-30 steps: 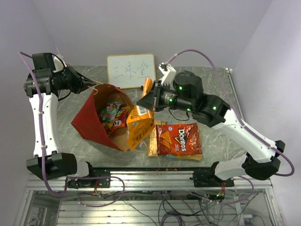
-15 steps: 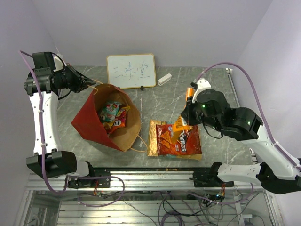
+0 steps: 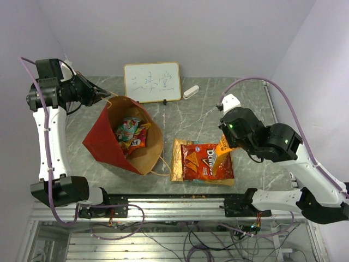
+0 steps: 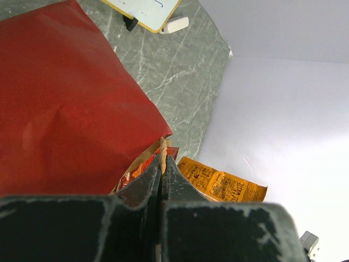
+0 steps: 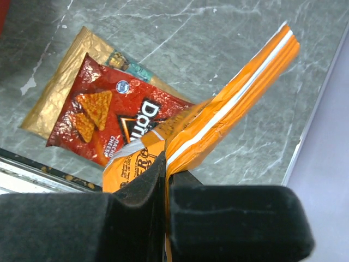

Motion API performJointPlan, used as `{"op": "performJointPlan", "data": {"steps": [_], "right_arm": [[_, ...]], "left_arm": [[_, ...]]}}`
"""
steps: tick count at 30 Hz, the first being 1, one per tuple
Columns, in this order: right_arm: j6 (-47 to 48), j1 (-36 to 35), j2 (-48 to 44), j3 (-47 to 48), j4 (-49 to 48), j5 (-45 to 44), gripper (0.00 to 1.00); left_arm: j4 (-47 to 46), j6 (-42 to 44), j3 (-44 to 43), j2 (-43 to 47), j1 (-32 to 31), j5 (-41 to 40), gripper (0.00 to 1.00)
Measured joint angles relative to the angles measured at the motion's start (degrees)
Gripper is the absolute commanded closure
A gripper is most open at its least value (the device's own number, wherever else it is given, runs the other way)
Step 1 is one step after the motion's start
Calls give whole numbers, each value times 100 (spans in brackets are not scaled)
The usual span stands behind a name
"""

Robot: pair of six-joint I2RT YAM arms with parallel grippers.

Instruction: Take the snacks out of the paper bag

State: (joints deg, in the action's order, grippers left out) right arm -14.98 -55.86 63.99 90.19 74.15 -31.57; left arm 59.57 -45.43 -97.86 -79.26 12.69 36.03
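Note:
The red paper bag lies tilted on the table, its brown mouth open toward the right, with several snacks inside. My left gripper is shut on the bag's tan handle, holding the rim up above the red paper. My right gripper is shut on an orange packet, which hangs above the right end of a red Doritos bag. The Doritos bag lies flat on a gold packet right of the paper bag.
A small whiteboard stands at the back, with a white eraser beside it. The metal rail runs along the table's near edge. The table's right edge is close to my right gripper.
My right gripper has carried the orange packet from the paper bag's mouth to the right, to above the Doritos bag. The left arm has kept its hold on the handle.

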Motion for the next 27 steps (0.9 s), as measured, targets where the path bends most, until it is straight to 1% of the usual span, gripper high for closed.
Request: {"op": "performJointPlan", "data": {"steps": [6,11,17,20,23,27], "right_arm": [[793,-2,122,-105,-138,-144,100],[1311,-37,13,-791,-127,-400,100],[1919,-42,-623,-916,-39,-564,100],[2079,-42,-800,-916,-33,-529,100],[2129,-42,-629,-986,-63,-317,100],[2050,-42,31,-1156,-160,103,100]], "left_arm": [[2,0,0,9,2,13,93],[2,0,0,9,2,13,93],[-9,-7,11,9,2,13,93],[-28,-31,44,11,2,15,93],[-31,-55,66,11,4,15,93],[-20,-46,66,11,4,13,93]]}}
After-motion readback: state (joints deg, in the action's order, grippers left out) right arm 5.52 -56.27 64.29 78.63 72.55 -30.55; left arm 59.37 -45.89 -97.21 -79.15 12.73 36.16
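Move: From the right hand, which already pinches the orange snack bag, the Doritos bag lies about 4 cm to the left, level fore and aft and some 23 cm below. The gold snack bag under it is centred about 6 cm left, also level and 24 cm down. The red paper bag stands roughly 40 cm left and 7 cm farther out. From the left hand, the Doritos bag is about 15 cm back, 40 cm right and 27 cm below. Keep the orange bag pinched and swing the right gripper about 5 cm to the right, dipping and then lifting slightly, then bring it back left while lowering it towards the Doritos bag, ending some 6 cm lower. Roll its left side down about 20 degrees as you turn it a little counter-clockwise. Leave the left gripper still, holding the paper bag by its handle. ##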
